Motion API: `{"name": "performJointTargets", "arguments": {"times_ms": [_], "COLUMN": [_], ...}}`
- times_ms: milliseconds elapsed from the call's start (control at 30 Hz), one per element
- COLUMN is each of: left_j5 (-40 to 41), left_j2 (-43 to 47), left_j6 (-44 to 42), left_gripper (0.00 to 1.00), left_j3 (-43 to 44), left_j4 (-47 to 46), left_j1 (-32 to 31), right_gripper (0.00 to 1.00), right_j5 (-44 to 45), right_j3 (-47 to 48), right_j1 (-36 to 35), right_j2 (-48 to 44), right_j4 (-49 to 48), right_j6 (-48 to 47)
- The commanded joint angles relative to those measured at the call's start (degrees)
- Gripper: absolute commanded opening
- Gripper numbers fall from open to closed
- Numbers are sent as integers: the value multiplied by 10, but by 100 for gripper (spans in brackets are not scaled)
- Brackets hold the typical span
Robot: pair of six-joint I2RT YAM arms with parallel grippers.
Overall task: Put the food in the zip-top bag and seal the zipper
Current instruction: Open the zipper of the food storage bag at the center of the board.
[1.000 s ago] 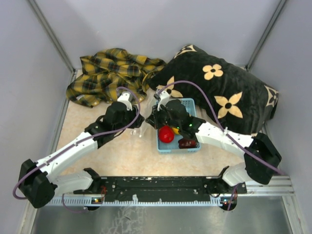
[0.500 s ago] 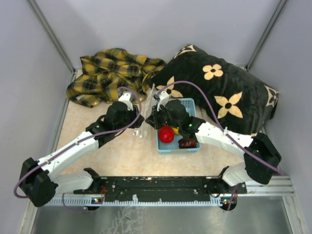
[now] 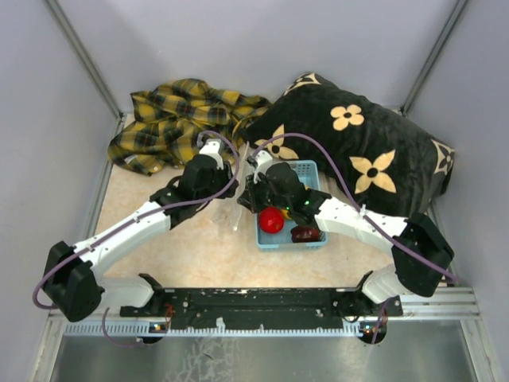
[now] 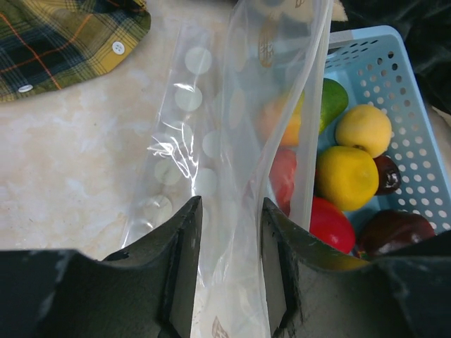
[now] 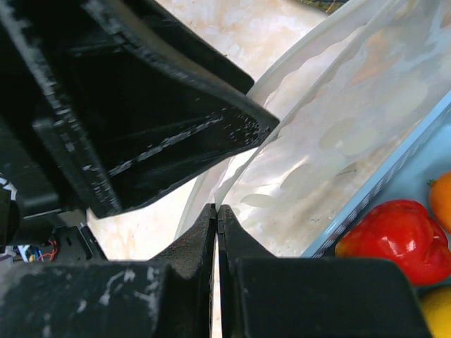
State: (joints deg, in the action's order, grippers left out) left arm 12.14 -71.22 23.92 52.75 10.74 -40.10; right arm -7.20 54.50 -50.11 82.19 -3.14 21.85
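Observation:
The zip-top bag (image 3: 239, 208), clear with white dots, hangs upright between my two grippers just left of the light-blue basket (image 3: 315, 170). My right gripper (image 5: 217, 208) is shut on the bag's edge film (image 5: 338, 127). My left gripper (image 4: 229, 204) is open, with bag film (image 4: 197, 105) passing loosely between its jaws. A whitish zipper strip (image 4: 310, 141) runs along the bag's right edge; no slider shows. The food lies in the basket: yellow fruits (image 4: 345, 176), a red one (image 3: 271, 220), a maroon one (image 4: 394, 232) and the green-to-orange piece (image 4: 331, 102), partly behind the bag.
A yellow plaid cloth (image 3: 179, 119) lies at the back left. A black pillow with cream flowers (image 3: 366, 151) lies at the back right, against the basket. Grey walls close in both sides. The beige tabletop (image 3: 199, 247) runs in front of the bag.
The bag still hangs upright. My left gripper has moved slightly towards the back. My right gripper keeps its hold.

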Motion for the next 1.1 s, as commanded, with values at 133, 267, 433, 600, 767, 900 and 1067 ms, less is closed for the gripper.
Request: {"name": "performJointTargets", "arguments": {"times_ms": [133, 267, 433, 600, 767, 900, 1067], "left_j5": [75, 93, 106, 46, -38, -50, -52], "left_j2": [-19, 9, 25, 36, 62, 74, 71], "left_j6": [-19, -26, -26, -33, -41, -35, -35], "left_gripper": [28, 24, 19, 1, 0, 0, 0], "left_j3": [28, 18, 9, 2, -4, -8, -11], "left_j4": [43, 61, 88, 76, 61, 61, 66], "left_j1": [4, 9, 18, 18, 18, 18, 18], "right_gripper": [0, 0, 0, 0, 17, 34, 41], "right_j5": [34, 66, 75, 70, 74, 82, 75], "right_j3": [13, -4, -6, -5, 2, 21, 50], "right_j1": [-8, -8, -8, -8, -8, -8, -9], "right_j2": [-31, -41, -40, -31, -11, 18, 52], "right_j4": [-8, -18, -20, -30, -56, -71, -73], "right_j6": [-11, 7, 18, 24, 35, 44, 42]}}
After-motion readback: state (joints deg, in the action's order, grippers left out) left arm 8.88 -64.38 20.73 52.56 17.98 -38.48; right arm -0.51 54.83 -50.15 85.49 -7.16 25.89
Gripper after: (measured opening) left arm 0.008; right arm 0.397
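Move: Between the left hand's half-open fingers runs the rim of the zip-top bag, about 2 cm to the right of the hand point and level with it; the right hand's shut tips, roughly 4 cm farther right and 4 cm back, already pinch that rim. From the left hand, the blue basket's middle lies about 19 cm right, 3 cm back and 14 cm below. From the right hand, the dark-red round fruit in it is some 9 cm right, 3 cm back, 13 cm below. Dipping about 1.5 cm, the left hand sweeps some 4 cm to its left and rises again as its fingers shut on the bag's left lip, then draws back about 2.5 cm and partly right, lifting slightly with the lip pinched. The right hand keeps its pinch, shifting about 1 cm forward and right, then opens nearly halfway, edging forward and leftward before sinking a little. ##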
